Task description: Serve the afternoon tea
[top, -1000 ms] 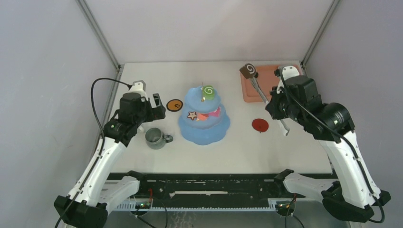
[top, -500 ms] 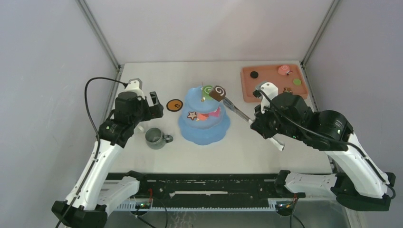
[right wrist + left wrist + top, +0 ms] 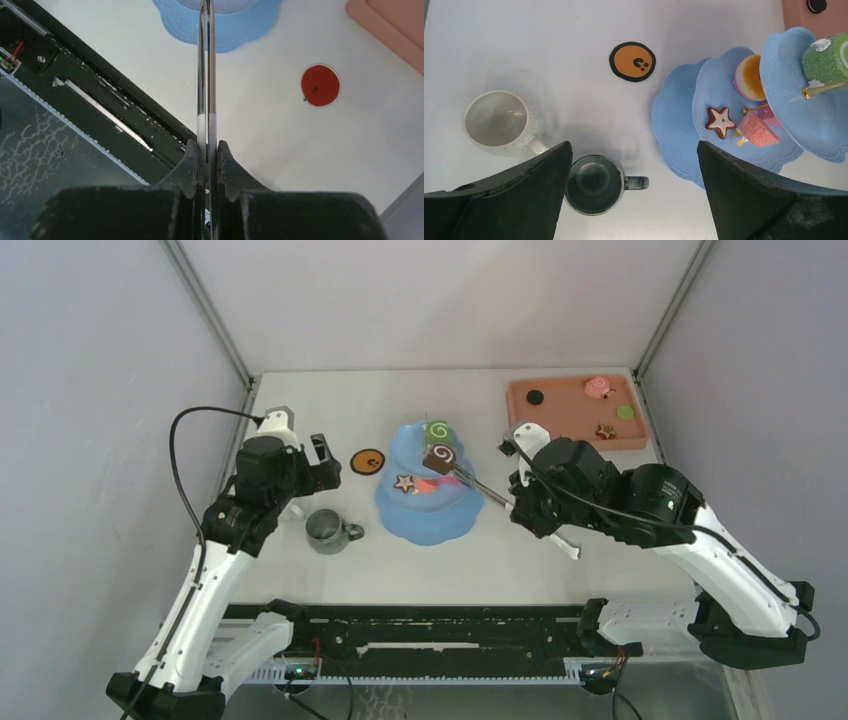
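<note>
The light blue three-tier cake stand (image 3: 430, 510) is at mid-table with a green swirl roll (image 3: 437, 429) on top and a star cookie (image 3: 404, 482) lower down. My right gripper (image 3: 207, 150) is shut on long metal tongs (image 3: 482, 486), whose tips pinch a brown swirl roll (image 3: 440, 457) just in front of the top tier. I cannot tell if the roll touches the stand. My left gripper (image 3: 634, 145) hangs open above the grey-green mug (image 3: 594, 185), touching nothing. A white mug (image 3: 499, 122) stands left of it. An orange tart (image 3: 751, 77) sits on the middle tier.
A salmon tray (image 3: 570, 420) at the back right holds a pink swirl roll (image 3: 598, 387), a black cookie (image 3: 535, 396), a green disc (image 3: 625, 412) and a star cookie (image 3: 605, 430). An orange coaster (image 3: 368, 461) lies left of the stand, a red one (image 3: 320, 85) to its right.
My right arm has swung left from the tray to the stand, carrying the brown roll in the tongs, then lowered it toward the tiers. The left arm shifted only slightly.
</note>
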Controlling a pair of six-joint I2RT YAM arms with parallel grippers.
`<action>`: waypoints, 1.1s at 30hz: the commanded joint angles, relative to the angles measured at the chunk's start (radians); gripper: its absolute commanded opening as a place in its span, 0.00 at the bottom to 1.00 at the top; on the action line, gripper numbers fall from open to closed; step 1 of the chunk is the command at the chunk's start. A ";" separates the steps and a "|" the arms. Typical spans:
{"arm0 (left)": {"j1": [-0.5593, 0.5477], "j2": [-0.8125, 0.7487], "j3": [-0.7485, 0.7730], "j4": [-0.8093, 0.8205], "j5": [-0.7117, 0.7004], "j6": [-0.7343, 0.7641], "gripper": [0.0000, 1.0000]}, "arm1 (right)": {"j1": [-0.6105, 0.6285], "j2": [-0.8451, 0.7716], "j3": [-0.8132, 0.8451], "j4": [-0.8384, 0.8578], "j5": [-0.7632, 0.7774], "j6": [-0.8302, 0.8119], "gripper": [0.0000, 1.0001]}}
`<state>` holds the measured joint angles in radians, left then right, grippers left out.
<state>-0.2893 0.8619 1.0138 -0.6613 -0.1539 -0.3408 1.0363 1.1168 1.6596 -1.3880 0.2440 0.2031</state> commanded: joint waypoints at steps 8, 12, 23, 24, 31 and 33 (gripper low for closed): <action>0.008 -0.020 -0.019 0.029 -0.007 -0.020 1.00 | 0.008 0.044 0.016 0.094 -0.023 -0.039 0.00; 0.008 -0.029 -0.023 0.023 -0.015 -0.014 1.00 | 0.009 0.071 0.025 0.101 -0.012 -0.049 0.00; 0.007 -0.067 -0.047 0.020 -0.016 -0.020 1.00 | 0.010 0.152 0.092 0.106 0.033 -0.054 0.00; 0.007 -0.070 -0.050 0.023 -0.014 -0.021 1.00 | 0.009 0.156 0.095 0.104 0.043 -0.050 0.00; 0.008 -0.066 -0.061 0.027 -0.022 -0.008 1.00 | 0.008 0.181 0.101 0.097 0.037 -0.036 0.07; 0.008 -0.057 -0.062 0.029 -0.020 -0.003 1.00 | 0.006 0.189 0.100 0.098 0.040 -0.032 0.08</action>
<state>-0.2893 0.8059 0.9741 -0.6613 -0.1574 -0.3492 1.0367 1.2991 1.7161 -1.3350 0.2565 0.1616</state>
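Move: The right hand holds tongs with the chocolate roll in their tips, some 10 cm to its left, 6 cm ahead and slightly below. The free left-front part of the stand's top tier lies about 12 cm left, 5 cm ahead and 5 cm below; the green roll stands roughly 11 cm left and 9 cm ahead, the star biscuit 16 cm left, 5 cm ahead and a tier lower. From the left hand that free spot is about 13 cm right, 1 cm ahead, roughly level. Keeping its shut grip on the tongs, which still pinch the chocolate roll, the right hand eases left about 4 cm and forward about 3 cm, bringing the roll in over the top tier beside the green roll. It sinks some 2 cm on the way, rises a little near the end, and tips its left side down about 5 degrees. ##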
